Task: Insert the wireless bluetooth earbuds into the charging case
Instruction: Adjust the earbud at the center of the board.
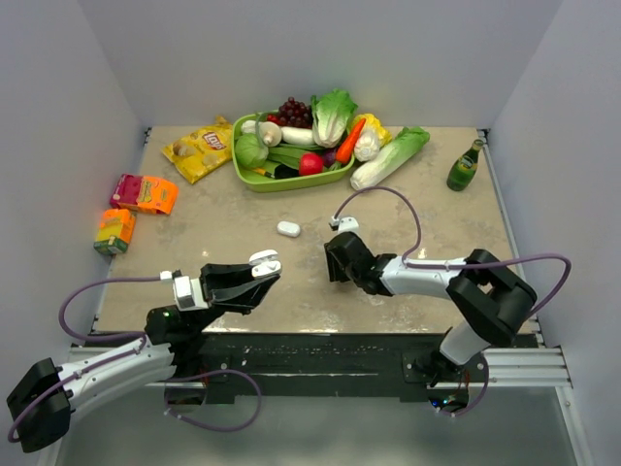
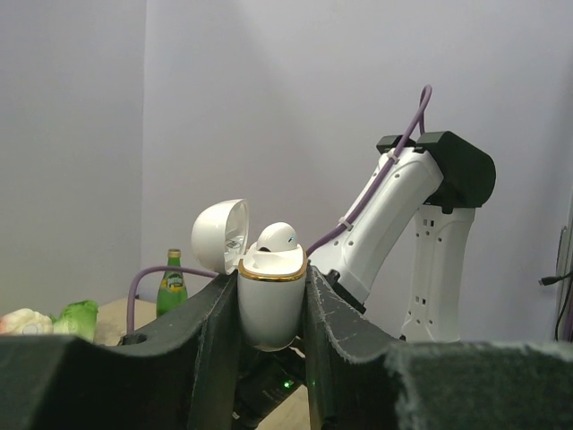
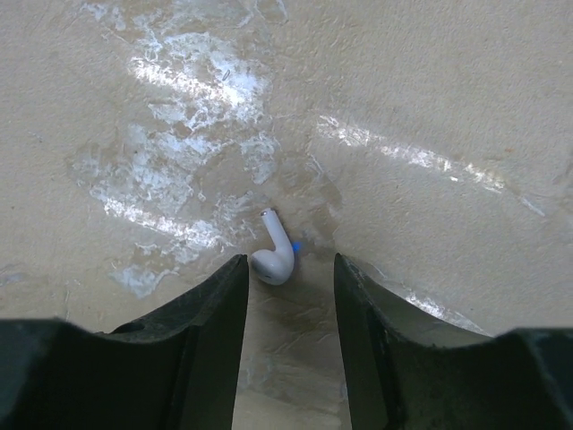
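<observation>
My left gripper (image 2: 271,279) is shut on the white charging case (image 2: 271,305), which stands upright between the fingers with its gold rim on top. Its lid (image 2: 219,236) is flipped open to the left. One white earbud (image 2: 277,236) sticks up out of the case. In the top view the left gripper (image 1: 257,274) holds the case (image 1: 264,260) above the near table. My right gripper (image 3: 290,262) is open and low over the table. A second white earbud (image 3: 274,260) lies loose on the table between its fingertips, close to the left finger. The right gripper (image 1: 336,260) hides this bud from above.
A small white pebble-shaped case (image 1: 288,229) lies mid-table. At the back stand a green tray (image 1: 254,178) of vegetables, a chip bag (image 1: 199,148) and a green bottle (image 1: 465,167). Two small boxes (image 1: 144,192) (image 1: 114,230) sit at the left edge.
</observation>
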`<state>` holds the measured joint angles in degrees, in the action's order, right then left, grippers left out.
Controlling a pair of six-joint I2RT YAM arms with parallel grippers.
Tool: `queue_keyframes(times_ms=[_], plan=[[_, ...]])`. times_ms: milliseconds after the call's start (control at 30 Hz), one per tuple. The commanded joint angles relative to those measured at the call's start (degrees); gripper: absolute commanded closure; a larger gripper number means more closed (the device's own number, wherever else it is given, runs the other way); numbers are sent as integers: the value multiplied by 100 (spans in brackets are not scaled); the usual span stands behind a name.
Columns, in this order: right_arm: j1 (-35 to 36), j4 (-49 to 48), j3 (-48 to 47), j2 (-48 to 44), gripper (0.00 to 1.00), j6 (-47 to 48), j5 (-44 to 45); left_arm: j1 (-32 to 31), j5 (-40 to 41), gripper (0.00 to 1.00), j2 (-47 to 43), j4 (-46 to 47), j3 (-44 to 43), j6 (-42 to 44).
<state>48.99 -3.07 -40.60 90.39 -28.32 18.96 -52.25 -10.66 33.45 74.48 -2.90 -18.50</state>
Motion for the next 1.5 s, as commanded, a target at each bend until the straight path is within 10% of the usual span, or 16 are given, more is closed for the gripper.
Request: queue_keyframes(times_ms=[0, 267, 600, 1467], plan=[[-30, 35, 130, -521, 55, -51, 187, -5, 28, 100, -23, 1324, 290, -57], [119, -536, 553, -1033, 62, -122, -383, -5, 20, 100, 196, 1490, 290, -92], [128, -424, 53, -92, 100, -183, -710, -13, -33, 100, 338, 1552, 254, -180], [-241, -1, -141, 136, 100, -280, -7, -13, -16, 100, 294, 1491, 263, -154]])
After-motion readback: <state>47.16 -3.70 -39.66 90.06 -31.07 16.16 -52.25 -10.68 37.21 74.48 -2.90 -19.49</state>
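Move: The earbud lies on the table just off my open right fingertips, nearer the left one: about 2 cm ahead, 1 cm left and 1 cm below. From my right hand, a white box is some 9 cm ahead and 10 cm left, and the open charging case is about 14 cm back, 11 cm left and 30 cm up. From my left hand, still holding that case, the earbud is roughly 14 cm ahead, 12 cm right and 29 cm down. I lift my right hand about 3 cm off the earbud while drawing back, shut the empty fingers and swing left as I lower again behind it. Then I sweep the closed tips forward and right, some 2.5 cm each way, low over the table, up against the earbud's head. My left hand keeps the case and sinks slightly, drifting right and forward. ##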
